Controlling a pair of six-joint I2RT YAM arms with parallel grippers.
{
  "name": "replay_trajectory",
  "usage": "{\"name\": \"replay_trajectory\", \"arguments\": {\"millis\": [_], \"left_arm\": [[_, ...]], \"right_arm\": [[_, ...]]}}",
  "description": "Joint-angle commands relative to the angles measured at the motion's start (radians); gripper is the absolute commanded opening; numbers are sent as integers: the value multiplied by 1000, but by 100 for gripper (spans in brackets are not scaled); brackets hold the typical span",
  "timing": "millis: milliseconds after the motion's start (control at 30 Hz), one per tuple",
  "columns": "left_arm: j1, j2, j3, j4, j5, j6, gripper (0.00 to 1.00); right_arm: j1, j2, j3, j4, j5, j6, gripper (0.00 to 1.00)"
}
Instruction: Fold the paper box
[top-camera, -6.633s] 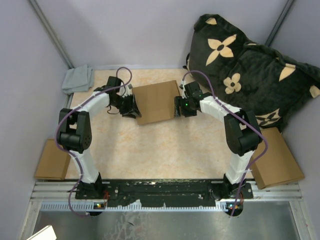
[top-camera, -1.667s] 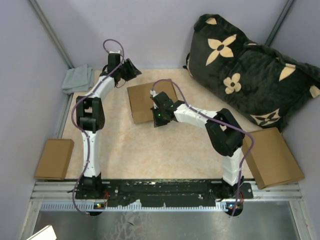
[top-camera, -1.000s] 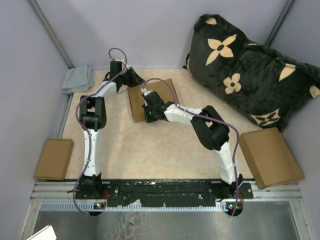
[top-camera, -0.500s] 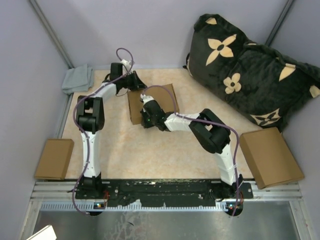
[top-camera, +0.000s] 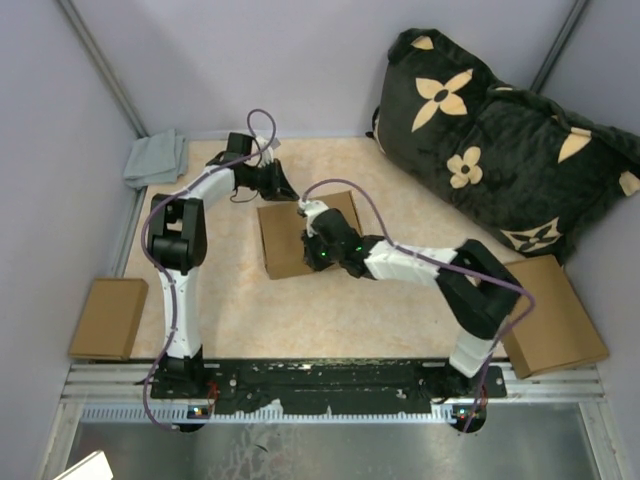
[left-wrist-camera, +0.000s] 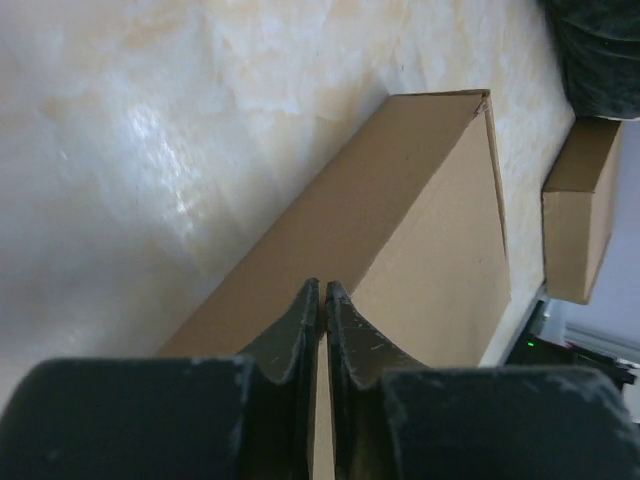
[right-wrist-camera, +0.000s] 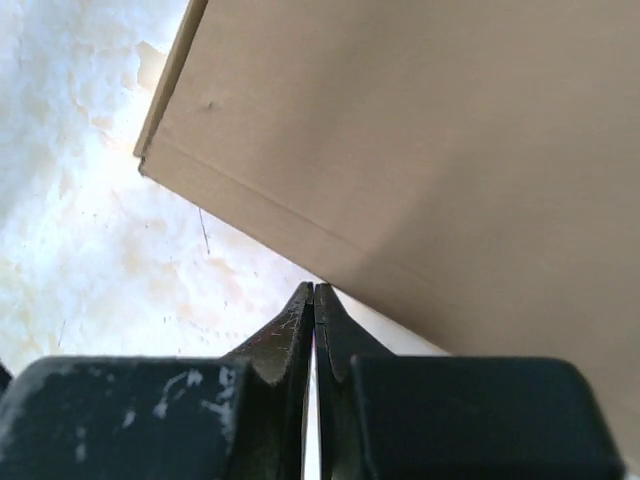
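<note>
The paper box (top-camera: 290, 240) is a shallow, closed brown mailer lying flat in the middle of the table. My left gripper (top-camera: 285, 190) reaches the middle of its far edge; in the left wrist view the fingertips (left-wrist-camera: 322, 288) are almost together, hovering over the box's (left-wrist-camera: 420, 230) long side wall with nothing seen between them. My right gripper (top-camera: 320, 250) lies across the box's right half. In the right wrist view that gripper (right-wrist-camera: 313, 290) is shut and empty, its tips just off the lower edge of the box (right-wrist-camera: 420, 150), over the table (right-wrist-camera: 90, 250).
A black cushion with beige flowers (top-camera: 500, 140) fills the back right. A grey cloth (top-camera: 155, 158) lies at the back left corner. Other brown boxes sit off the table's left (top-camera: 108, 318) and right (top-camera: 545, 310) sides, the right one also showing in the left wrist view (left-wrist-camera: 580, 220).
The box has slid toward the arms' bases and turned a little. My right gripper moved across it. My left gripper followed to its far edge, and its jaws came together.
</note>
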Motion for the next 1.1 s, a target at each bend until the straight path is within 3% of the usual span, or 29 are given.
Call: {"name": "replay_trajectory", "arguments": {"millis": [0,167,400,567,900,1067], "left_arm": [[-11,-56,29,-106,3,-77,14],[-12,-46,95,20,6,-209,26],[-19,32,190,127,-23,-287,31],[-42,124,259,115,-31,-268,31],[-93,208,241,108,-12,-240,30],[-99,230,219,133,39,-252,29]], "right_arm": [[-34,-228,-73,-20,107,-36,3],[-34,-344,-173,-107,182,4,3],[-34,-500,-440,-53,368,119,0],[-35,-460,-487,-41,442,175,0],[-35,-360,-495,-10,479,218,0],[-60,-277,-498,137,512,185,0]]}}
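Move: The paper box's middle lies about 8 cm ahead of the right hand and level sideways; its near right corner is some 15 cm to this hand's right and 2 cm ahead, its near left corner 13 cm left and 4 cm back. For the left hand, the box's middle is about 11 cm back and 4 cm right, its far right corner 16 cm right and 2 cm ahead. All lie roughly 4 cm lower than the hands. The paper box is left lying while both hands shift right along opposite sides. Right, fingers shut, arcs up and over some 16 cm to the right, then down to just short of the near right corner, low over the table, turning nearly 30 degrees clockwise. Left parts its fingers a little, hops about 8 cm up and forward, then comes down about 7 cm farther right by the far wall. ##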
